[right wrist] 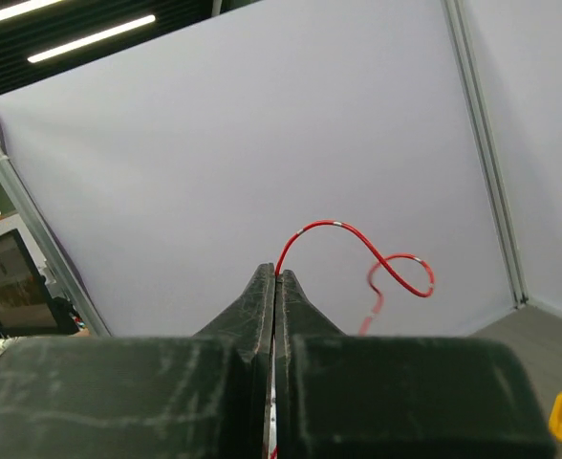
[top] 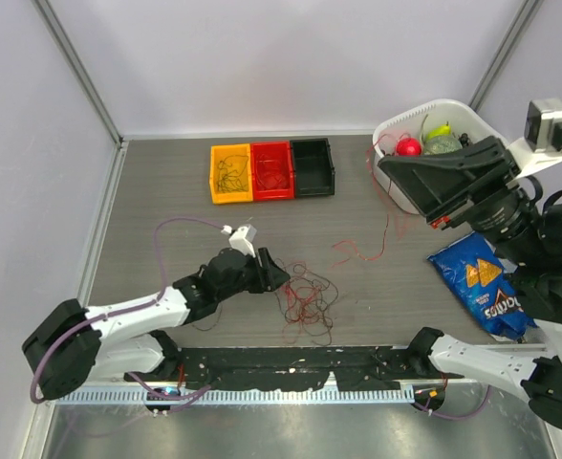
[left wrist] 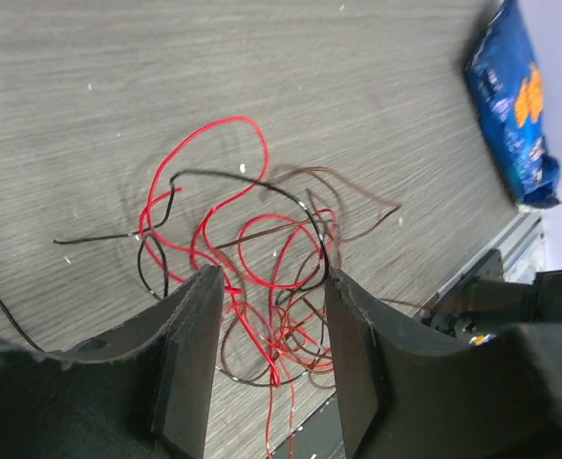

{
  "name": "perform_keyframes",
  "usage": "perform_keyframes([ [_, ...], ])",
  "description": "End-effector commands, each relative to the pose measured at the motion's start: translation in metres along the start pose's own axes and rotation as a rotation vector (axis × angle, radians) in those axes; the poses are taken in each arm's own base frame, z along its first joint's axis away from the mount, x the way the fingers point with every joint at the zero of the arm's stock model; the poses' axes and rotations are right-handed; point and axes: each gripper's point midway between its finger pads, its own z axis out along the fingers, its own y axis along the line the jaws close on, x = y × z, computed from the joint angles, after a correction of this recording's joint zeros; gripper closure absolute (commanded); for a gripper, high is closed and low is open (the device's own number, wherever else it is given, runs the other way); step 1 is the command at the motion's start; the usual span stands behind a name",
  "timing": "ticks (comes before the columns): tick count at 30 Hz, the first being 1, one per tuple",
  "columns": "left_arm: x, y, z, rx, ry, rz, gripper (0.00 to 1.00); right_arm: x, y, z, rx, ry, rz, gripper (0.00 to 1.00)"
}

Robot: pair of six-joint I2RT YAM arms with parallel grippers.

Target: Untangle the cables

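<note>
A tangle of thin red, black and brown cables point(top: 305, 301) lies on the grey table near the front edge. My left gripper point(top: 279, 277) is low at the tangle's left side. In the left wrist view the gripper point(left wrist: 271, 282) is open, with the cables point(left wrist: 262, 239) lying on the table between and beyond its fingers point(left wrist: 190, 354). My right gripper point(top: 380, 163) is raised high and shut on one red cable point(top: 388, 225), which hangs down to the table. In the right wrist view the gripper point(right wrist: 275, 273) pinches this red cable point(right wrist: 357, 234), which curls up from the fingertips.
Yellow point(top: 231, 174), red point(top: 271, 170) and black point(top: 313, 167) bins stand at the back; the yellow and red ones hold wires. A white basket point(top: 400, 129) with small items sits back right. A blue chip bag point(top: 482, 287) lies at right. A black strip point(top: 291, 363) runs along the front edge.
</note>
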Motion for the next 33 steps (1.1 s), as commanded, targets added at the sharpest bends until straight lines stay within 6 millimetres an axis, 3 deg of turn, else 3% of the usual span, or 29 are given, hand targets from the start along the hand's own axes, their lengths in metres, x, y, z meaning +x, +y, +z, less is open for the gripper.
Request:
perform_keyframes([
  [1, -0.028, -0.009, -0.018, 0.032, -0.101, 0.034, 0.43, -0.023, 0.019, 0.018, -0.069, -0.021, -0.055, 0.99],
  [3, -0.042, -0.030, -0.033, 0.122, -0.143, 0.038, 0.28, -0.027, 0.026, 0.021, -0.104, -0.029, -0.054, 0.99],
  [5, -0.068, -0.064, -0.057, 0.221, -0.203, 0.078, 0.20, -0.024, 0.025, 0.026, -0.119, -0.022, -0.056, 0.99],
  [8, -0.091, -0.100, -0.092, 0.304, -0.233, 0.144, 0.15, -0.015, 0.014, 0.030, -0.088, -0.010, -0.054, 0.99],
  [12, -0.109, -0.107, -0.130, 0.286, -0.278, 0.187, 0.14, 0.010, -0.013, 0.039, -0.019, 0.022, -0.036, 0.99],
  [14, -0.122, -0.087, -0.149, 0.181, -0.359, 0.160, 0.14, 0.033, -0.034, 0.047, 0.033, 0.055, -0.012, 0.99],
  [17, -0.136, -0.037, -0.181, -0.022, -0.497, 0.068, 0.09, 0.077, -0.075, 0.061, 0.129, 0.124, 0.022, 0.99],
  [18, -0.135, -0.021, -0.188, -0.075, -0.524, 0.050, 0.06, 0.087, -0.082, 0.064, 0.147, 0.140, 0.029, 0.99],
  [21, -0.130, 0.010, -0.206, -0.160, -0.576, 0.002, 0.02, 0.125, -0.130, 0.074, 0.275, 0.190, 0.004, 0.99],
  [28, -0.110, 0.018, -0.205, -0.139, -0.520, -0.014, 0.01, 0.187, -0.209, 0.092, 0.411, 0.236, -0.023, 0.99],
  [33, -0.103, 0.021, -0.198, -0.166, -0.469, 0.020, 0.01, 0.207, -0.259, 0.102, 0.418, 0.223, 0.061, 0.99],
])
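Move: My right hand holds the red cable up high, clear of the tangle. The red box lies about 33 cm ahead, 17 cm left and 58 cm below, between the yellow box 10 cm farther left and the black box 9 cm to its right. From my left hand, the loose black cable stretch lies some 17 cm left, 7 cm back and 8 cm below, and the tangle 6 cm right and 4 cm back, equally low. Still pinching the red cable, my right hand lifts slightly, then sweeps down about 25 cm, forward and left towards the red box, its fingers tipping downward some 35 degrees. My left hand opens wide as it climbs off the tangle, swings about 17 cm left and sinks partway again above the loose black stretch. ##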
